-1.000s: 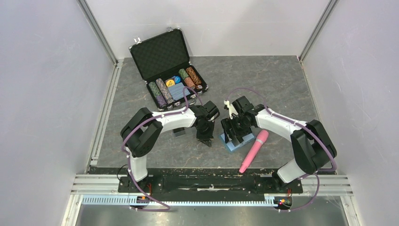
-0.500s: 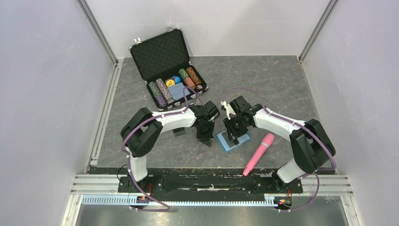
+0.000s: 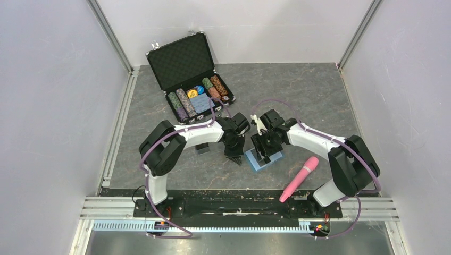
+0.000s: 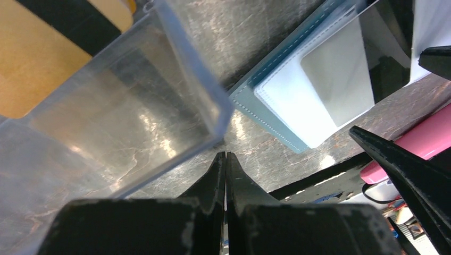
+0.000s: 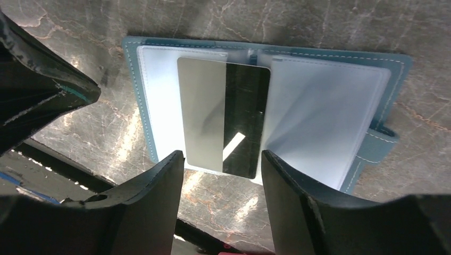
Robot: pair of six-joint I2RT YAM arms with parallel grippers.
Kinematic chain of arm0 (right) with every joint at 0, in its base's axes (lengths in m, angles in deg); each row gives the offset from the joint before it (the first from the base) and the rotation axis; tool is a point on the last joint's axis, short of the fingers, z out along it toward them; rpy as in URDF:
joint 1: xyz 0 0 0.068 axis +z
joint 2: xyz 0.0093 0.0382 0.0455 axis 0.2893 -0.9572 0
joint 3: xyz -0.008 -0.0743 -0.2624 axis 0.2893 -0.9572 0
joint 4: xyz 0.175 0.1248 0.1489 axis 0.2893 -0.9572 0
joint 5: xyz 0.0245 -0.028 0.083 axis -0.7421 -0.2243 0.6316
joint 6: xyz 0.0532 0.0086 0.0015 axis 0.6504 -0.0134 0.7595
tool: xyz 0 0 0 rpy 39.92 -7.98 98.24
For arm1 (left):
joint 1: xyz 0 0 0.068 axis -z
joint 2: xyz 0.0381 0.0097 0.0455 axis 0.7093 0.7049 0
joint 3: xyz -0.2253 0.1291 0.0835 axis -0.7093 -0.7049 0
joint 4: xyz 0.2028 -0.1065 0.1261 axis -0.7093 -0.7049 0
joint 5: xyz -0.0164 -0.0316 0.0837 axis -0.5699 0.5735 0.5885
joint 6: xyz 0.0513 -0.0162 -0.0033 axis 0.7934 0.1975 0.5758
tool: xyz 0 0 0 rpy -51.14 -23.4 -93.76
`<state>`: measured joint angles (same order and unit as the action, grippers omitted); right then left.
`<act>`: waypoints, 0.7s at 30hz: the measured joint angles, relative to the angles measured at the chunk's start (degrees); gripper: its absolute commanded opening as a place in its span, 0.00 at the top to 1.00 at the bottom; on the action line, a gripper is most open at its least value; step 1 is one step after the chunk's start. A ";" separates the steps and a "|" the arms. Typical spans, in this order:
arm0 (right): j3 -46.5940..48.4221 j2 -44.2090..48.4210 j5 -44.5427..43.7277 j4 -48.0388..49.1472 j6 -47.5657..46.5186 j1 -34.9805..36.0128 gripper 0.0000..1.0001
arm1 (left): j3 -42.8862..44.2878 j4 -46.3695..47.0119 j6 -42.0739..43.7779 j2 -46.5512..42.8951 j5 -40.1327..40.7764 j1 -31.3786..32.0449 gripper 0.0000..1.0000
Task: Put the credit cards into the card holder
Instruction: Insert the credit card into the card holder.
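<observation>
The teal-blue card holder (image 5: pixel 393 74) lies open and flat on the table, its pale inner sleeves facing up. A credit card (image 5: pixel 223 119), half silver and half black, rests across its middle fold. My right gripper (image 5: pixel 222 166) hovers open with its fingertips at either side of the card's near end, the card between them. In the top view the card holder (image 3: pixel 255 163) sits under the right gripper (image 3: pixel 263 154). My left gripper (image 4: pixel 226 156) is shut and empty, its tip between a clear plastic box (image 4: pixel 122 117) and the card holder (image 4: pixel 276 125). A gold-orange credit card (image 4: pixel 32 64) with a black stripe shows through the box.
An open black briefcase (image 3: pixel 183 61) with rows of poker chips stands at the back left. A pink cylinder (image 3: pixel 300 178) lies at the front right near the table edge. The clear box (image 3: pixel 202 149) sits beside the left arm. Grey walls enclose the table.
The pink cylinder has rolled to the right and toward the front edge. The right gripper has shifted slightly back and left over the card holder. The left arm has barely moved.
</observation>
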<state>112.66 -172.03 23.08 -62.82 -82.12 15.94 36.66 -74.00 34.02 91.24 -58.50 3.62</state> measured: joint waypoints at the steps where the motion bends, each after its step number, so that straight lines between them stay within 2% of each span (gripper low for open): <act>1: 0.00 0.09 -0.28 0.00 0.00 -0.09 0.42 | 0.31 0.00 0.00 0.22 -0.15 0.07 0.98; 7: 0.00 0.02 -0.59 0.07 -0.24 -1.14 0.54 | 2.29 0.09 0.00 1.75 -0.85 0.50 0.98; 11: -0.83 -0.66 2.58 1.25 0.02 -1.49 0.62 | 3.93 0.35 0.02 2.99 -1.62 0.83 0.98; 21: -2.67 -2.67 11.19 2.21 1.64 -1.90 0.71 | 6.97 0.17 0.22 5.31 -1.16 1.09 0.98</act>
<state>109.99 -174.69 34.27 -60.61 -80.48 14.04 43.63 -73.82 34.24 96.55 -59.65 4.71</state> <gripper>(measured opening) 0.319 0.026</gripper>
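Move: My shut left fingers sit just left of the open card holder, whose middle is about 11 cm to their right and 2 cm ahead, a centimetre lower. The gold card box stands some 7 cm ahead and 4 cm left of that hand. The dark card on the holder's left page lies 1 cm ahead, 2 cm left and 2 cm below my half-open right hand; the pink microphone is 15 cm right and 8 cm back of it. I slide my closed left fingertips about 3 cm to the right, nearly level, up against the holder's left edge. With my right hand, after a small drift forward and right, I draw back some 3 cm, left and slightly down onto the card's free side by the fold, partly closing the fingers and tilting their tips back and left about 10 degrees. ##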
